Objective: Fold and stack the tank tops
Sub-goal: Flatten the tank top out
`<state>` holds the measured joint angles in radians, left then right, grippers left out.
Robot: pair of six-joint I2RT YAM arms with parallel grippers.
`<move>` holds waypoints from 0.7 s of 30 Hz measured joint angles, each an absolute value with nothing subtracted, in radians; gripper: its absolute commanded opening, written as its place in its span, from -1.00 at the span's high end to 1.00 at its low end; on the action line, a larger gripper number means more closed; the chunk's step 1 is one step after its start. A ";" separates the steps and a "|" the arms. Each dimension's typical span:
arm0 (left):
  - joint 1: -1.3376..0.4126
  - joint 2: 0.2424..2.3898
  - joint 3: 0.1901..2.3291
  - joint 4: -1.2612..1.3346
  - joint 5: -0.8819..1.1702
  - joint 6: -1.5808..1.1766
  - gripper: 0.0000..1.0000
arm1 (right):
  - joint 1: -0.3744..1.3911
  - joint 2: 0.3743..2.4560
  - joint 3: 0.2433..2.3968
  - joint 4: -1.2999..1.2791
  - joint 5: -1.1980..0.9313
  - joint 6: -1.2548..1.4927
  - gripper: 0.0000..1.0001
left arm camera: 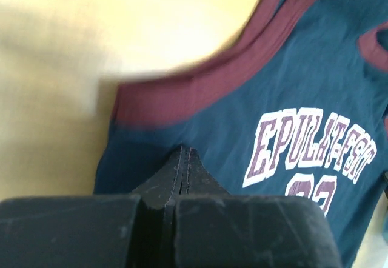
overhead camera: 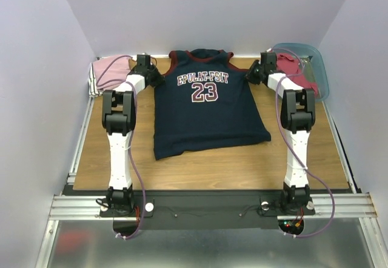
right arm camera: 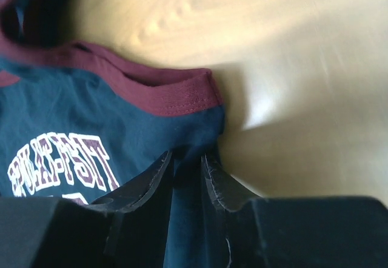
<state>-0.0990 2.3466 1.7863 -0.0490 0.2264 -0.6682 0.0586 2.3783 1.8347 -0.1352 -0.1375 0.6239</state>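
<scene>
The navy jersey [overhead camera: 206, 119], with maroon trim and a white-edged maroon "23", lies flat and face up in the middle of the wooden table [overhead camera: 242, 166]. My left gripper [overhead camera: 153, 77] is at its left armhole. In the left wrist view that gripper [left arm camera: 183, 153] has its tips pressed together on the navy cloth [left arm camera: 303, 68] just below the maroon trim. My right gripper [overhead camera: 251, 74] is at the right armhole. The right wrist view shows a fold of the jersey [right arm camera: 73, 116] bunched between the tips of this gripper [right arm camera: 188, 159]. A pink top [overhead camera: 103, 74] lies at the back left.
A teal plastic bin [overhead camera: 319, 68] stands at the back right corner with a red top [overhead camera: 298, 74] in it. White walls close in the table on three sides. Both arms reach forward along the jersey's sides.
</scene>
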 measured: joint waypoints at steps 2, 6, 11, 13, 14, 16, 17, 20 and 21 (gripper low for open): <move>-0.099 2.411 1.887 -0.055 0.233 -0.669 0.97 | 0.061 2.436 1.938 -0.167 -0.130 0.613 0.38; -0.096 2.486 2.009 -0.076 0.252 -0.676 0.66 | 0.067 2.538 2.121 -0.219 -0.117 0.593 0.25; -0.090 2.518 2.057 -0.057 0.297 -0.693 0.13 | 0.067 2.606 2.255 -0.260 -0.101 0.565 -0.15; -0.085 2.518 2.049 -0.014 0.329 -0.706 0.05 | 0.066 2.613 2.286 -0.279 -0.100 0.553 -0.28; -0.083 2.518 2.038 0.021 0.353 -0.714 0.03 | 0.066 2.613 2.293 -0.287 -0.100 0.547 -0.34; -0.081 2.510 2.002 0.089 0.391 -0.725 -0.02 | 0.066 2.611 2.300 -0.289 -0.101 0.537 -0.46; -0.080 2.502 1.986 0.107 0.402 -0.728 -0.03 | 0.066 2.606 2.300 -0.294 -0.100 0.530 -0.49; -0.077 2.435 1.879 0.174 0.433 -0.747 -0.03 | 0.066 2.544 2.232 -0.315 -0.091 0.510 -0.55; -0.077 2.391 1.824 0.195 0.437 -0.755 -0.03 | 0.066 2.495 2.180 -0.323 -0.080 0.502 -0.55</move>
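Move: Both my hands are already down on the tank top just behind its armhole corners: the left corner is about 3 cm ahead of my left hand and 1 cm left, the right one 3 cm straight ahead of my right. The 23 lies some 20 cm right and 5 cm back of my left hand, 21 cm left and 6 cm back of my right. The folded stack is about 23 cm left of my left hand and 2 cm ahead, the bin 25 cm right of my right hand and 2 cm ahead. With both hands on the cloth at the armholes, I drag it forward towards the table's back edge, about 5 cm with my left and 6 cm with my right. Then I lift both hands 3 to 4 cm clear and draw back a couple of centimetres, opening my shut left fingers halfway and my right ones wider; my left hand also drifts right and tips its fingers up some 10 degrees. ##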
